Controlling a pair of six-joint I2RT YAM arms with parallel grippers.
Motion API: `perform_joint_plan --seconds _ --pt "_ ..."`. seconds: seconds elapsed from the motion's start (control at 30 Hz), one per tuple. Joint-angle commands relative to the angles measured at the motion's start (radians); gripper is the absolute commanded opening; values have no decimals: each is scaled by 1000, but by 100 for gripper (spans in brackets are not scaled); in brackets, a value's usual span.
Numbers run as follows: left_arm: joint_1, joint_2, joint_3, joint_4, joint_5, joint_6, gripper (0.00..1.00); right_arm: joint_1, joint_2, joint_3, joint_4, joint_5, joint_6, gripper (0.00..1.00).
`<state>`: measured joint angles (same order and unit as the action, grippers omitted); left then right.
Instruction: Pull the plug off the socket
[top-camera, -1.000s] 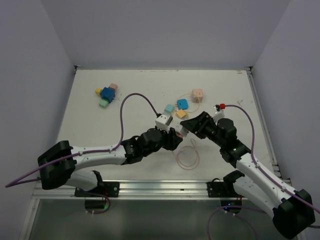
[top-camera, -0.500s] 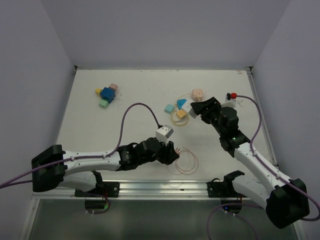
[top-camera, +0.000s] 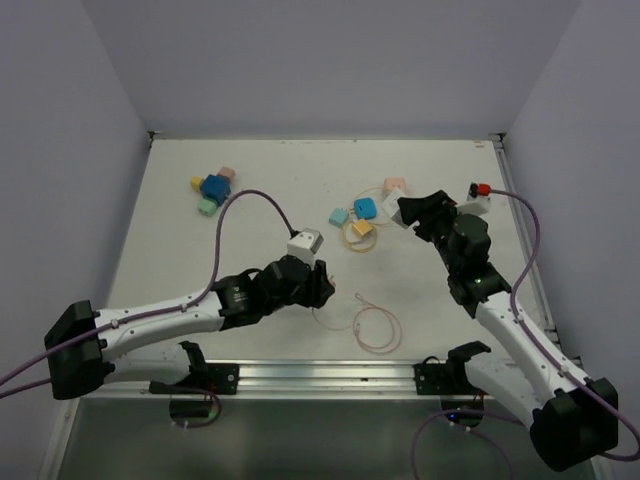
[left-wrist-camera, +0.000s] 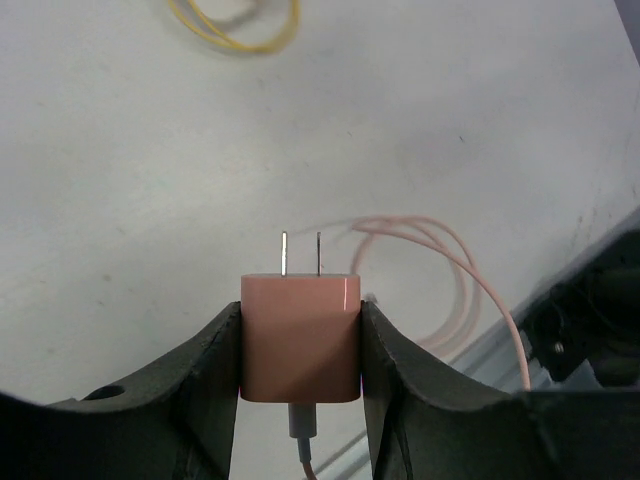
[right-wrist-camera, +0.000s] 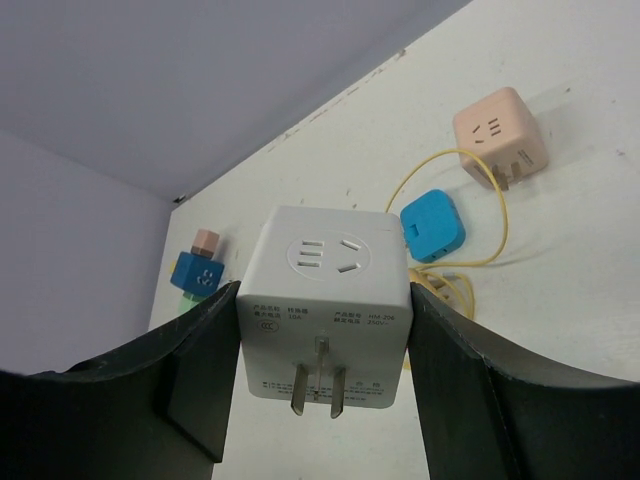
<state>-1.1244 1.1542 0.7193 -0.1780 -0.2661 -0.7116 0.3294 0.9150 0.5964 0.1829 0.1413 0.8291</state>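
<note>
The plug (left-wrist-camera: 300, 335) is a pink adapter block with two bare metal prongs pointing away and a pink cable (left-wrist-camera: 455, 290) trailing from its rear. My left gripper (left-wrist-camera: 300, 308) is shut on its sides, well above the tabletop, at the near centre-left (top-camera: 315, 285). The socket (right-wrist-camera: 325, 300) is a white cube with holes on its top face and its own prongs underneath. My right gripper (right-wrist-camera: 323, 290) is shut on it, held off the table at the right rear (top-camera: 408, 210). Plug and socket are well apart.
The pink cable loops on the table (top-camera: 375, 328). Behind it lie a yellow adapter with its coiled cable (top-camera: 361, 228), a blue adapter (top-camera: 365, 208), a teal one (top-camera: 339, 216) and a pink cube socket (top-camera: 393, 185). A blue cube cluster (top-camera: 213, 188) sits at the back left.
The grippers were together a second ago with plug and socket joined. They have since separated: the left arm drew the plug leftward, the right carried the socket back and to the right.
</note>
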Motion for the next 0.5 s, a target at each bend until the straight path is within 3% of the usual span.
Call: perform_joint_plan --seconds 0.0,0.13,0.27,0.47 --pt "151 -27 118 -75 -58 82 0 -9 -99 48 -43 35 -88 0" --pt "319 44 270 -74 -32 185 0 -12 -201 20 -149 64 -108 0" --pt "474 220 565 -100 11 250 0 -12 -292 -13 -203 96 -125 0" --pt "523 503 1073 -189 37 310 0 -13 -315 -9 -244 90 -143 0"
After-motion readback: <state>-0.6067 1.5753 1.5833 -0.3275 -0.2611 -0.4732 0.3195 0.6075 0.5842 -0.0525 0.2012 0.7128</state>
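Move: The left hand holds the pink plug low over the near table. The teal block lies about 25 cm ahead and 5 cm to its right, some 12 cm lower. Beside it are the blue plug, roughly 27 cm ahead and 12 cm right, and the yellow block, 22 cm ahead and 11 cm right. From the right hand, still holding the white socket, the teal block lies about 8 cm ahead, 14 cm left and 22 cm below. Forward and steeply upward, the left hand swings the gripped pink plug some 25 cm out and 19 cm up, over open table to the left of the teal block, drifting slightly left, turning about 25 degrees counter-clockwise and tipping upward. The right hand keeps hold of the socket and backs off about 5 cm, also going right and a little up. ##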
